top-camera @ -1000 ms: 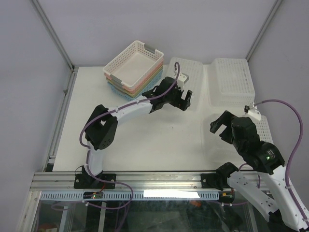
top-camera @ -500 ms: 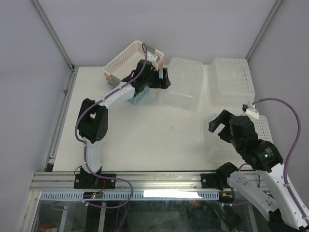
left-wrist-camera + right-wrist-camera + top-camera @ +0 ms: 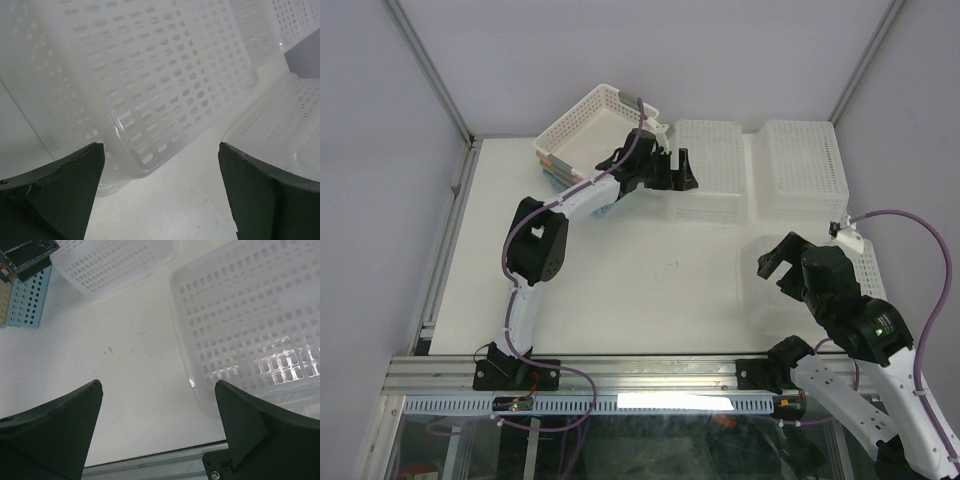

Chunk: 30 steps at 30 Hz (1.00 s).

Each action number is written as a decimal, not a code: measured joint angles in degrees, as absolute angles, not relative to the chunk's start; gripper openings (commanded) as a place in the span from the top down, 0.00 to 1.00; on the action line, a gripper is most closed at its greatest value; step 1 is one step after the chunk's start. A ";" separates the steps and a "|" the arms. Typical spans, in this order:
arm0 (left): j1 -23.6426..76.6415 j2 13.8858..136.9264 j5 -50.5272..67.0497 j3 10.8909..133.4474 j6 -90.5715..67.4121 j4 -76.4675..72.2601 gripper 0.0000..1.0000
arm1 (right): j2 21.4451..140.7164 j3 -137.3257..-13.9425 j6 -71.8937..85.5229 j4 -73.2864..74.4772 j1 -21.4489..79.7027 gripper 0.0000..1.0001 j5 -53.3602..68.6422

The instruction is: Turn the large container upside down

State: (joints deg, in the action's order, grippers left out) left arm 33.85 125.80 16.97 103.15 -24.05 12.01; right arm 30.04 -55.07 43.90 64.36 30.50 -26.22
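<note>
Three large clear perforated containers lie on the white table. One (image 3: 715,170) lies at the back middle, its slotted face (image 3: 165,75) filling the left wrist view and facing up. My left gripper (image 3: 680,172) is open just off its left edge, with only bare table between its fingers (image 3: 160,147). A second container (image 3: 803,168) lies at the back right, base up. The third container (image 3: 840,265) lies at the near right, its slotted base seen through its rim (image 3: 250,325). My right gripper (image 3: 778,255) hovers open over that container's left edge (image 3: 157,385), holding nothing.
A stack of coloured baskets (image 3: 590,140) with a white one on top stands at the back left, its blue bottom basket (image 3: 25,295) also showing in the right wrist view. Metal frame posts and a rail (image 3: 620,370) bound the table (image 3: 650,280).
My left gripper swung from the middle back to the basket stack, then right to the middle container's left edge. That container went from skewed to square. The right arm barely shifted.
</note>
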 measured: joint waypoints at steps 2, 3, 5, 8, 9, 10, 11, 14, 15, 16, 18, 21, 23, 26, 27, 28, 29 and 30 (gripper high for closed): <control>34.59 127.07 18.33 104.79 -24.95 11.51 0.01 | 30.04 -55.13 43.92 64.58 30.50 0.01 -26.26; 34.96 127.68 18.74 105.56 -25.34 11.16 0.01 | 30.04 -55.31 43.94 64.82 30.50 0.01 -26.28; 35.66 129.05 19.88 107.11 -26.20 10.63 0.01 | 30.04 -55.88 44.07 65.47 30.50 0.01 -26.37; 36.07 130.32 20.86 108.73 -26.63 10.15 0.01 | 29.63 -56.58 44.12 66.35 30.50 0.01 -26.70; 36.07 130.50 21.19 108.92 -26.63 10.11 0.01 | 29.36 -56.69 44.14 66.59 30.50 0.01 -26.81; 36.10 130.52 21.28 109.01 -26.61 10.11 0.01 | 29.12 -56.73 44.16 66.81 30.50 0.01 -26.87; 36.23 130.52 21.28 109.08 -26.59 10.15 0.01 | 28.86 -56.75 44.18 67.11 30.50 0.01 -26.98; 36.34 130.32 20.86 109.21 -25.87 10.79 0.01 | 28.67 -56.86 44.34 67.64 30.50 0.01 -27.31; 36.34 130.04 20.47 109.21 -25.39 11.33 0.01 | 28.67 -56.86 44.38 67.66 30.50 0.01 -27.42; 36.38 129.47 19.57 109.08 -24.51 12.19 0.01 | 28.67 -56.86 44.45 67.64 30.50 0.01 -27.53; 36.51 127.11 17.74 108.01 -22.65 13.82 0.01 | 28.67 -56.86 44.51 67.61 30.50 0.01 -27.73; 36.97 120.81 14.09 105.69 -18.98 16.75 0.01 | 28.67 -56.53 44.49 67.02 30.50 0.01 -27.88; 37.28 116.51 11.44 105.60 -16.25 18.72 0.01 | 28.75 -56.01 44.45 66.17 30.50 0.01 -27.81; 37.52 110.08 6.44 106.61 -11.77 21.58 0.01 | 29.26 -54.72 44.29 64.14 30.50 0.01 -27.57; 37.52 108.07 4.27 107.00 -10.26 22.35 0.01 | 29.54 -54.35 44.27 63.57 30.50 0.01 -27.42; 37.39 106.10 2.26 107.39 -8.80 23.16 0.01 | 29.76 -53.95 44.23 62.92 30.50 0.01 -27.18; 37.01 104.75 0.89 107.68 -7.64 23.64 0.01 | 29.98 -53.60 44.14 62.35 30.50 0.01 -26.92; 36.25 103.35 -0.16 108.07 -6.37 24.34 0.01 | 30.13 -53.17 44.10 61.80 30.50 0.01 -26.61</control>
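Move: The left hand, fingers open and pointing right, forward and down, has the centre upside-down large container's middle roughly 7 cm to its right, 6 cm ahead and 6 cm lower. The right-hand upside-down container stands about 21 cm farther right of it, level with it front to back; the coloured stack lies some 21 cm left of the hand and 8 cm ahead. From the right hand, the centre container is about 33 cm ahead, 12 cm left and 17 cm lower. With its fingers open at the near left part of the centre container, the left hand pushes the container about 4 cm to the right, towards the upside-down container beside it. It then pauses, comes back left and clears the container, climbing some 20 cm in a quickening lift and ending about 6 cm left of where it began, while the fingers tip up by about 30 degrees and stay wide open. ##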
